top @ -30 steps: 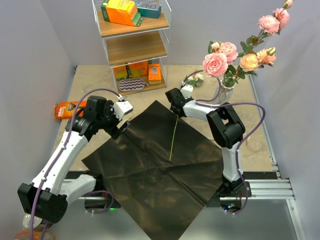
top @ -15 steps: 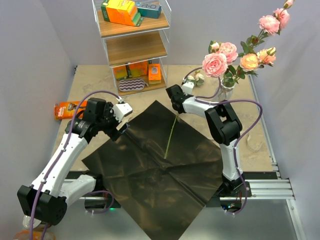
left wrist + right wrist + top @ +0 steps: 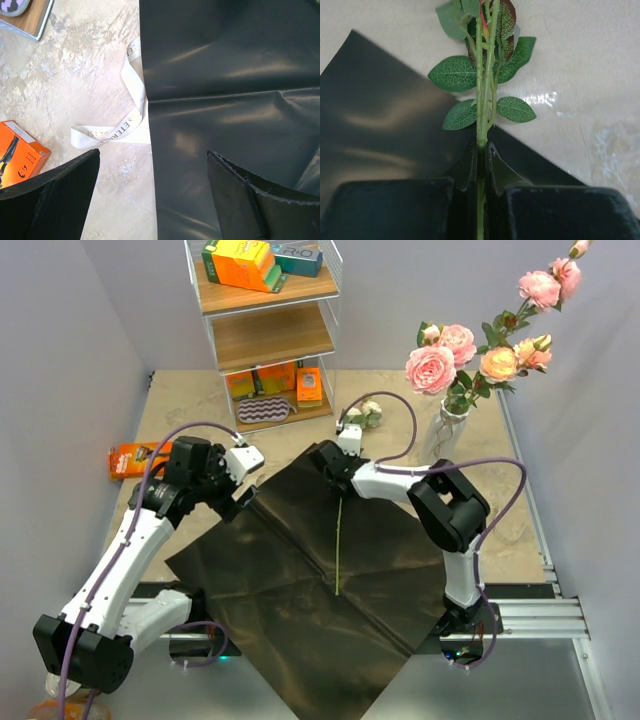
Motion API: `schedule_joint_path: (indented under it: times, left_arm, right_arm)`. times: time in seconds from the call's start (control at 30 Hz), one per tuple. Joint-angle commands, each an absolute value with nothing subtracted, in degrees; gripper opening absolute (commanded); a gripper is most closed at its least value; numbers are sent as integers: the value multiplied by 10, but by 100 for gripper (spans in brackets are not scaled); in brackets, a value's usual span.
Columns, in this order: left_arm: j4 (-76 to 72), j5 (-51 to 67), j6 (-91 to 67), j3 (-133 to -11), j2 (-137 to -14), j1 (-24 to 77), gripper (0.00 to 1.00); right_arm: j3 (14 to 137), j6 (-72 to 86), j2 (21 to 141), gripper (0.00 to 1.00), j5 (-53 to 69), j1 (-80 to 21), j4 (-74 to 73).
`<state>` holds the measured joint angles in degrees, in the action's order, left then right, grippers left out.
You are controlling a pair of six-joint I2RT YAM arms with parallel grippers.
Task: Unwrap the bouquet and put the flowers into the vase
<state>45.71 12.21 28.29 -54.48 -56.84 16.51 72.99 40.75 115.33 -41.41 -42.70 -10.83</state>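
The bouquet's black paper (image 3: 300,570) lies unwrapped and flat on the table. One flower is held in the air above its far corner, cream head (image 3: 362,415) over the table and green stem (image 3: 339,540) running over the paper. My right gripper (image 3: 330,465) is shut on that stem (image 3: 481,100), the fingertips (image 3: 481,146) pinched just below its leaves. The whitish vase (image 3: 447,427) stands at the back right holding several pink and peach roses (image 3: 455,350). My left gripper (image 3: 243,502) hangs open over the paper's left edge (image 3: 153,152), holding nothing. A pale ribbon (image 3: 132,100) lies loose beside that edge.
A wire shelf rack (image 3: 265,335) with orange and green boxes stands at the back centre. An orange packet (image 3: 130,458) lies at the far left of the table. Grey walls close in on both sides.
My right gripper has closed on the stem and moved left and nearer, carrying the flower with it; the head moved left and the stem end moved nearer over the paper. The left arm barely moved.
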Motion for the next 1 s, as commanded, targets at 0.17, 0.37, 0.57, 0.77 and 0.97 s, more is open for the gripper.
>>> schedule_joint_path:
  times: [0.17,0.37,0.57,0.77,0.97]
  left_arm:
    - [444,133,290,-533,-541,163,91]
    - [442,137,286,-533,-541,163,91]
    - [443,146,281,-544,-547,163,91]
    - [443,149,279,-551,-550,163,91]
    - [443,149,279,-557,-561,163,91]
  right_arm:
    - [647,329,995,0,-531,-497,-28]
    - [600,187,903,0,-552,-573,84]
    - [602,4,787,0,-515,-623,221]
    - [755,-164,716,0,-460,-653,243]
    - [881,-286,679,0,-411,-659,279]
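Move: About 18 cm to the right of the right hand and 3 cm ahead stands the glass vase, its middle some 9 cm higher, with the pink and orange roses already in it. The white rose heads on the stem held low in this hand lie 12 cm ahead and 4 cm right. A patterned pouch sits 13 cm ahead, 17 cm left; the black wrap's middle is about 27 cm back, 4 cm left. From the left hand, the vase is 18 cm ahead, 38 cm right and 5 cm down. Hoisting the pinched stem, the right hand first draws a little back, then climbs ever faster, some 50 cm in all, while backing about 14 cm and swaying left before coming back to the right. The wrist tips the fingers up some 60 degrees and turns counter-clockwise, swinging the white roses upright; the shut fingers keep their hold. ##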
